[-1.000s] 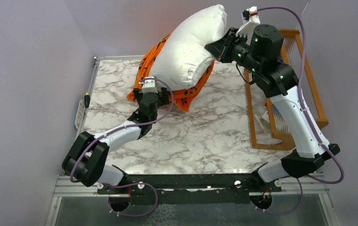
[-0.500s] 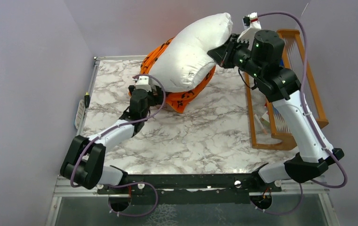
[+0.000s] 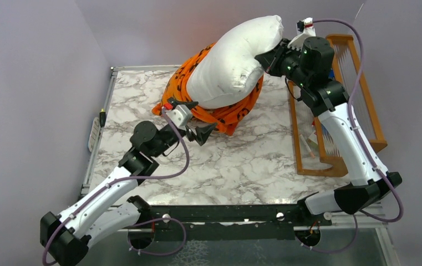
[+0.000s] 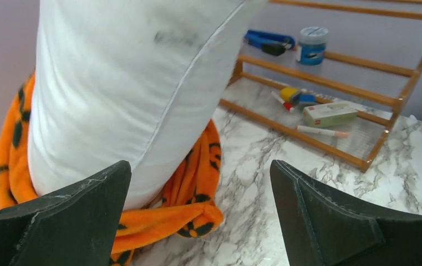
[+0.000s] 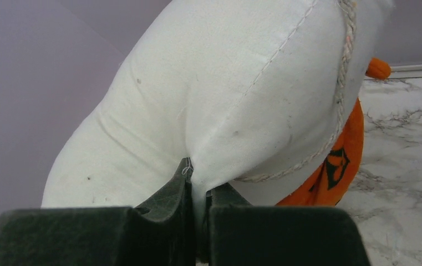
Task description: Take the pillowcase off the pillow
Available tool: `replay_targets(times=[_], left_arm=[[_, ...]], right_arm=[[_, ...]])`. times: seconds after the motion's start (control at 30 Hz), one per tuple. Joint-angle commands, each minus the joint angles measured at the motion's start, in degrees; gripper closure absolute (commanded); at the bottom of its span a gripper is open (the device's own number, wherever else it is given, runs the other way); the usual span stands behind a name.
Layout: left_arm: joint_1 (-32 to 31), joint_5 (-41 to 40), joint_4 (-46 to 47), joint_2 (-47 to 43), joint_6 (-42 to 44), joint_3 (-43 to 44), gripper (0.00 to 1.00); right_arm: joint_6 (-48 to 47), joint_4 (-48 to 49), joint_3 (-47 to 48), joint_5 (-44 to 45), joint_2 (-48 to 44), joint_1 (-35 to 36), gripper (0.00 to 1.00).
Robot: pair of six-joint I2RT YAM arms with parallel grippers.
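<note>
The white pillow [image 3: 230, 61] is held up off the table, tilted, its upper end high at the back. My right gripper [image 3: 264, 57] is shut on the pillow [image 5: 214, 100], pinching a fold of its white cloth. The orange pillowcase [image 3: 225, 113] with black motifs is bunched around the pillow's lower end and rests on the table; it also shows in the left wrist view [image 4: 169, 216] and the right wrist view [image 5: 336, 166]. My left gripper [image 3: 203, 133] is open and empty, well above the table just in front of the pillowcase, with the pillow [image 4: 125, 83] ahead of it.
A wooden rack [image 3: 352, 105] stands along the right side of the marble table [image 3: 225, 166]; it holds a pen [image 4: 322, 132], a small box [image 4: 330, 113], a blue-lidded jar [image 4: 312, 45] and a blue tool [image 4: 267, 41]. Purple walls close in at the back and left.
My left gripper rose and drew back toward the front and right. My right gripper moved the pillow a little lower and to the right.
</note>
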Motion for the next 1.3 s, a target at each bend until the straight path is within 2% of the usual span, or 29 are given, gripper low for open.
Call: replay_targets(times=[0.0, 0.07, 0.13, 0.2, 0.3, 0.47, 0.67, 0.77, 1.0, 1.17, 1.27], left_arm=[[-3.6, 5.7, 1.2, -3.3, 8.8, 1.1, 0.01], [-5.3, 1.3, 2.9, -1.8, 10.6, 1.5, 0.01], [-8.7, -7.6, 5.1, 1.3, 14.5, 2.3, 0.01], [-13.7, -18.4, 6.6, 6.1, 20.9, 4.6, 0.01], [-19.4, -27.5, 12.4, 13.3, 29.5, 7.7, 0.01], [-21.0, -34.3, 23.5, 21.4, 33.4, 10.8, 0.01], [-21.9, -39.7, 38.9, 19.9, 36.4, 6.1, 0.01], [-22.6, -39.3, 43.0, 16.8, 38.0, 2.5, 0.01], [-23.5, -32.7, 41.6, 6.8, 39.9, -4.5, 0.01], [-22.4, -27.7, 28.9, 6.7, 41.6, -1.1, 0.01], [-18.2, -18.6, 20.1, 7.5, 38.5, 2.1, 0.01]], right_arm=[[1.9, 6.5, -0.7, -4.9, 2.0, -1.4, 0.99], [2.6, 7.1, -1.3, -5.8, 2.7, -1.4, 0.99], [3.5, 7.9, -2.3, -7.4, 3.0, -1.3, 0.99], [4.5, 8.5, -3.4, -8.7, 3.1, -1.3, 0.99], [5.2, 9.2, -4.7, -9.9, 2.5, -1.3, 0.99], [5.3, 9.3, -6.0, -10.9, 1.6, -1.3, 0.99], [4.6, 9.8, -8.1, -10.4, 0.7, -1.3, 0.99], [4.4, 10.4, -8.6, -10.8, 1.0, -1.3, 0.99], [5.4, 11.6, -8.4, -12.5, 2.7, -1.4, 0.99], [6.2, 12.5, -8.3, -13.7, 2.8, -1.3, 0.99], [6.6, 12.6, -7.9, -14.5, 2.7, -1.4, 0.99]])
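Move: In front of the open left hand, roughly 18 cm ahead and 10 cm to its right, stands the white pillow's middle, a few centimetres lower than the hand. The orange pillowcase is bunched round the pillow's foot, about 17 cm ahead, 5 cm right and 24 cm below the left hand. From the right hand, which pinches the pillow's upper side, the pillowcase lies some 6 cm ahead, 18 cm left and 35 cm below. Lowering the pillow's upper end, the right hand keeps its pinch and sinks about 5 cm, easing a little left. The left hand, fingers wide open, draws back slightly, swings right with a slight dip in front of the pillow, then comes back left and climbs, ending about 9 cm higher with its fingers tipped up some 35 degrees and turned somewhat counter-clockwise. ##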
